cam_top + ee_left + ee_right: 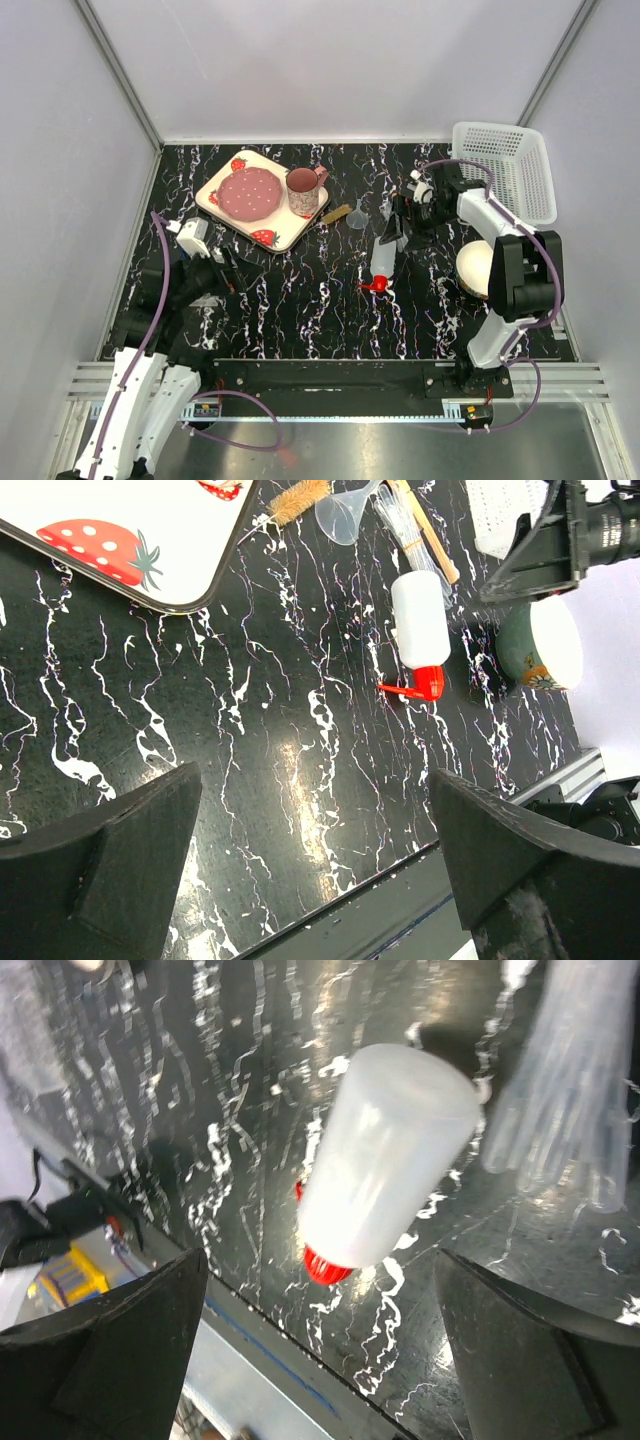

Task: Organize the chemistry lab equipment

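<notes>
A translucent squeeze bottle (381, 260) with a red cap (375, 285) lies on its side on the black marbled table. Behind it lie a clear funnel (358, 214), clear droppers (402, 522) and a wire-handled brush (335, 214). My right gripper (392, 235) hangs open just above the bottle's base; in the right wrist view the bottle (385, 1155) lies below and between the wide-spread fingers, with the droppers (575, 1100) beside it. My left gripper (228, 270) is open and empty over bare table at the near left (315, 860). No tubes or rack are in view.
A strawberry-print tray (280, 238) with a pink plate (249, 192) and a mug (303, 191) sits at the back left. A white basket (505, 170) stands at the back right. A cream bowl (473, 266) sits by the right arm. A metal rail (330, 372) runs along the near edge.
</notes>
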`<state>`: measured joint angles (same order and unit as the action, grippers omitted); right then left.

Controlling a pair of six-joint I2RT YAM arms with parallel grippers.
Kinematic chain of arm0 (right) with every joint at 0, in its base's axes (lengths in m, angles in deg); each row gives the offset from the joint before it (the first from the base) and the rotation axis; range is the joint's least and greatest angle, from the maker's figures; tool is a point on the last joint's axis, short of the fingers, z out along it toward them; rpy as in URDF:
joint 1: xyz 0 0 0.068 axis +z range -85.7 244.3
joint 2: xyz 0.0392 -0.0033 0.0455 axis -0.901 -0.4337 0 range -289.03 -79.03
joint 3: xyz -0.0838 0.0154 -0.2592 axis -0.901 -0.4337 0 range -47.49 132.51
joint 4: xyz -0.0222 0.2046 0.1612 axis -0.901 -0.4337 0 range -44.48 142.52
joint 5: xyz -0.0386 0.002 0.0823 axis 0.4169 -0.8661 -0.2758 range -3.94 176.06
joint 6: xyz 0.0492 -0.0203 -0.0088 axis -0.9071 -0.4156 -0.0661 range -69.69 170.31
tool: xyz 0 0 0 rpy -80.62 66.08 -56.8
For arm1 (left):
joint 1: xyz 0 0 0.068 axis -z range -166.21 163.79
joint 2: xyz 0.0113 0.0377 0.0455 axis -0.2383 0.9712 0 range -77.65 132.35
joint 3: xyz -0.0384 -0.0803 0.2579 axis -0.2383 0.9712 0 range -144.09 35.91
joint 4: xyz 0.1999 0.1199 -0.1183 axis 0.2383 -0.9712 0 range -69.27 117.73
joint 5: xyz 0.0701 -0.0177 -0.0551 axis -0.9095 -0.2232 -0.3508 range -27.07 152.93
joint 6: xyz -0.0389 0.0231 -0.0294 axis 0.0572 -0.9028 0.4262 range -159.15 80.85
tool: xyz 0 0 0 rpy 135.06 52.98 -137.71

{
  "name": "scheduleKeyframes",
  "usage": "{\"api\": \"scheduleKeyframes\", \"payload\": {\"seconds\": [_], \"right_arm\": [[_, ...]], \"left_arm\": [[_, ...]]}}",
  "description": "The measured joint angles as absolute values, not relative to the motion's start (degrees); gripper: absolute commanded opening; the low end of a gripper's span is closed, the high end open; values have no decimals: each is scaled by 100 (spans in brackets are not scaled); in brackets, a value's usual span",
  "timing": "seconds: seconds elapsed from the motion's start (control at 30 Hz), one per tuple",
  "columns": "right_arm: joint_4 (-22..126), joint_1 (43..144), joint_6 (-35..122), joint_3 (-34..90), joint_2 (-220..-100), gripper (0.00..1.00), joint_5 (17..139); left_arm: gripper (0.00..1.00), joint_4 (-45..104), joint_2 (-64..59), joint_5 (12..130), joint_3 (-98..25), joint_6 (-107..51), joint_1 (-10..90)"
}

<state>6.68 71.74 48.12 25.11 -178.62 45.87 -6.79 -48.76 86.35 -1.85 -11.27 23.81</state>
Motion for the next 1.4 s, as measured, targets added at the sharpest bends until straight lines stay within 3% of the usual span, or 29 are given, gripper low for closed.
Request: {"api": "scheduleKeyframes", "payload": {"seconds": [0.43,0.57,0.73,0.83,1.1,1.4], "right_arm": [[1396,8551,3439,2330,-18601,97,6782],[1437,8540,3365,2319,-18668,77,7193],[1448,8540,3472,2319,-18668,46,7269],[1437,8540,3647,2321,-18616,41,7035],[919,8278,4816,2883,-17650,43,6399],[591,5858,6090,4808,-17049,47,6581]], "left_arm": [[99,-640,-4872,8681,-185,-1129,2379],[99,-640,-4883,8683,-182,-1129,2379],[99,-633,-4949,8687,-171,-1129,2381],[99,-620,-4949,8689,-150,-1129,2381],[99,-594,-5001,8705,-141,-1129,2379],[99,-555,-5023,8788,-141,-1129,2379]]}}
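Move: The wash bottle lies on its side below the right hand's open fingers, about 2 cm to the left, 1 cm back and 9 cm down. The clear pipettes lie 5 cm ahead of the hand and 1 cm right, the wooden sticks 8 ahead and 4 right. The white basket's middle is some 17 cm ahead, 24 right; the round bowl 20 right, 4 back. From the left hand the bottle is roughly 28 cm right, 8 ahead and 19 below. The wash bottle is the right hand's target: the hand sinks about 8 cm, its fingers tipping some 20 degrees steeper, and closes around the white body. Then it lifts the bottle some 24 cm, first nearly straight up, then sweeping quickly right and forward towards the basket while the fingers swing round to point forward and down, keeping their grip. ##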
